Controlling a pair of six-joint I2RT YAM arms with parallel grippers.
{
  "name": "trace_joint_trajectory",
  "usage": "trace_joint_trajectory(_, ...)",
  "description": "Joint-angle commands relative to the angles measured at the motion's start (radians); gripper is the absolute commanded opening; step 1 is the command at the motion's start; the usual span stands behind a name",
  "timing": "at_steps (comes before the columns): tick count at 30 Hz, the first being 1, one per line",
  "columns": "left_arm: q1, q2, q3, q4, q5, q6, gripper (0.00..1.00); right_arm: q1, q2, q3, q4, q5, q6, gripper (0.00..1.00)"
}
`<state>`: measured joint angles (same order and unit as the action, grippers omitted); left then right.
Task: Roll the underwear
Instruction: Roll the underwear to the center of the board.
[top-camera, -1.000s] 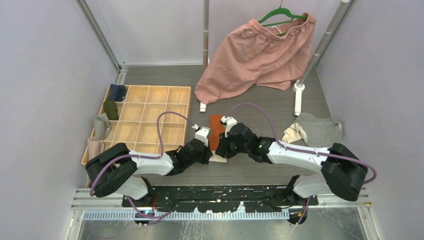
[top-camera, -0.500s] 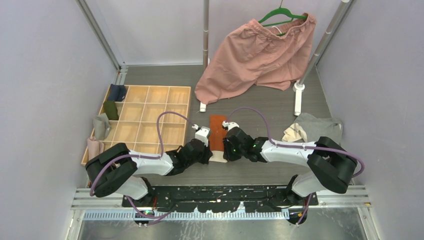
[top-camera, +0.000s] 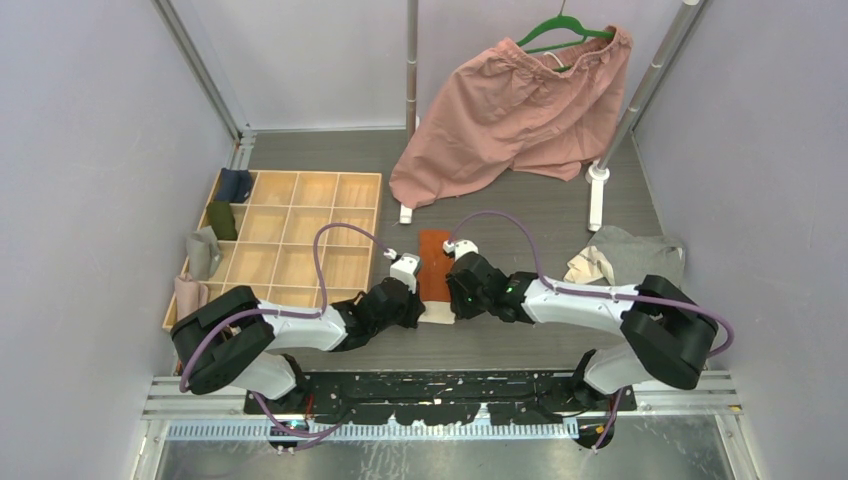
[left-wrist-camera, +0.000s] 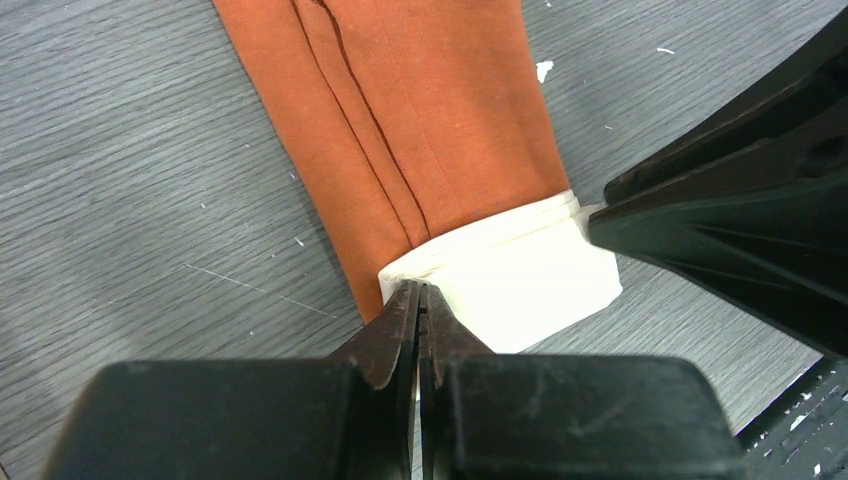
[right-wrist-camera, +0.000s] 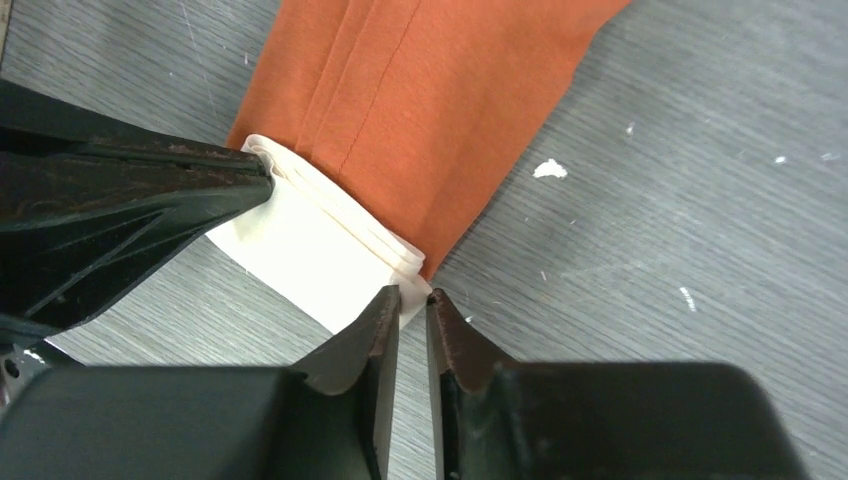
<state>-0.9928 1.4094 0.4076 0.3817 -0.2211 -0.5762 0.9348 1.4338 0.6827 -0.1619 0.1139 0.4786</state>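
The rust-orange underwear (top-camera: 434, 262) lies folded into a narrow strip on the grey table between my two grippers, its cream-white waistband (left-wrist-camera: 510, 275) at the near end. My left gripper (left-wrist-camera: 418, 288) is shut, its tips pinching the waistband's left corner. My right gripper (right-wrist-camera: 412, 293) has its jaws a little apart, and the waistband's right corner (right-wrist-camera: 405, 262) lies between the tips. In the top view both grippers (top-camera: 422, 308) (top-camera: 455, 308) meet at that band. The grey underwear (top-camera: 638, 258) lies crumpled at the right.
A wooden compartment tray (top-camera: 295, 235) stands at the left, with dark rolled cloths in its far-left cells. Big pink shorts (top-camera: 510, 110) hang from a green hanger at the back. Rack posts (top-camera: 411, 100) (top-camera: 598, 190) stand behind the orange strip.
My right arm has dropped to the near waistband corner. Its jaws closed a little, then parted again. The left arm and the strip have not moved.
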Motion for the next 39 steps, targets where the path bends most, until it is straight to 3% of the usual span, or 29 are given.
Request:
trace_joint_trajectory(1,0.000,-0.016,-0.004,-0.036,-0.035,-0.014,0.01,0.001,-0.099,0.005,0.022,0.063,-0.117,0.26)
trace_joint_trajectory(3,0.000,-0.022,-0.011,-0.038,-0.039,-0.021,0.01,0.001,-0.143,-0.019,0.061,0.085,-0.178,0.35)
trace_joint_trajectory(9,0.000,-0.038,-0.027,-0.042,-0.046,-0.036,0.01,0.015,-0.289,-0.124,0.275,0.044,-0.443,0.46)
trace_joint_trajectory(13,0.000,-0.044,-0.030,-0.046,-0.050,-0.039,0.01,0.057,-0.321,-0.145,0.287,-0.006,-0.670,0.57)
trace_joint_trajectory(22,0.000,-0.031,-0.024,-0.043,-0.041,-0.039,0.01,0.212,-0.236,-0.155,0.273,-0.053,-1.048,0.62)
trace_joint_trajectory(39,0.000,-0.022,-0.021,-0.038,-0.043,-0.037,0.01,0.282,-0.025,-0.187,0.404,0.056,-1.275,0.63)
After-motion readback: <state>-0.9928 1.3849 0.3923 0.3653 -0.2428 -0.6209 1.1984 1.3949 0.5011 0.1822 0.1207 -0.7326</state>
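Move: Lying flat some 2 cm back and 3 cm left of the right hand, about 1 cm below it, is the middle of the underwear's cream waistband, whose right end its fingertips are at. The orange part's middle is roughly 7 cm ahead and 3 cm left of that hand. From the left hand, whose shut tips are on the band's far left corner, the band's middle is about 3 cm right and 2 cm back. Letting go of the waistband's right end, the right hand opens wide and rises about 7 cm, slightly forward at first. It then swings back and left and comes down again, twisting some 80 degrees counter-clockwise around its finger line until the open fingers straddle the band's right end, one ahead and one behind. The left hand keeps its shut tips on the far left corner. ##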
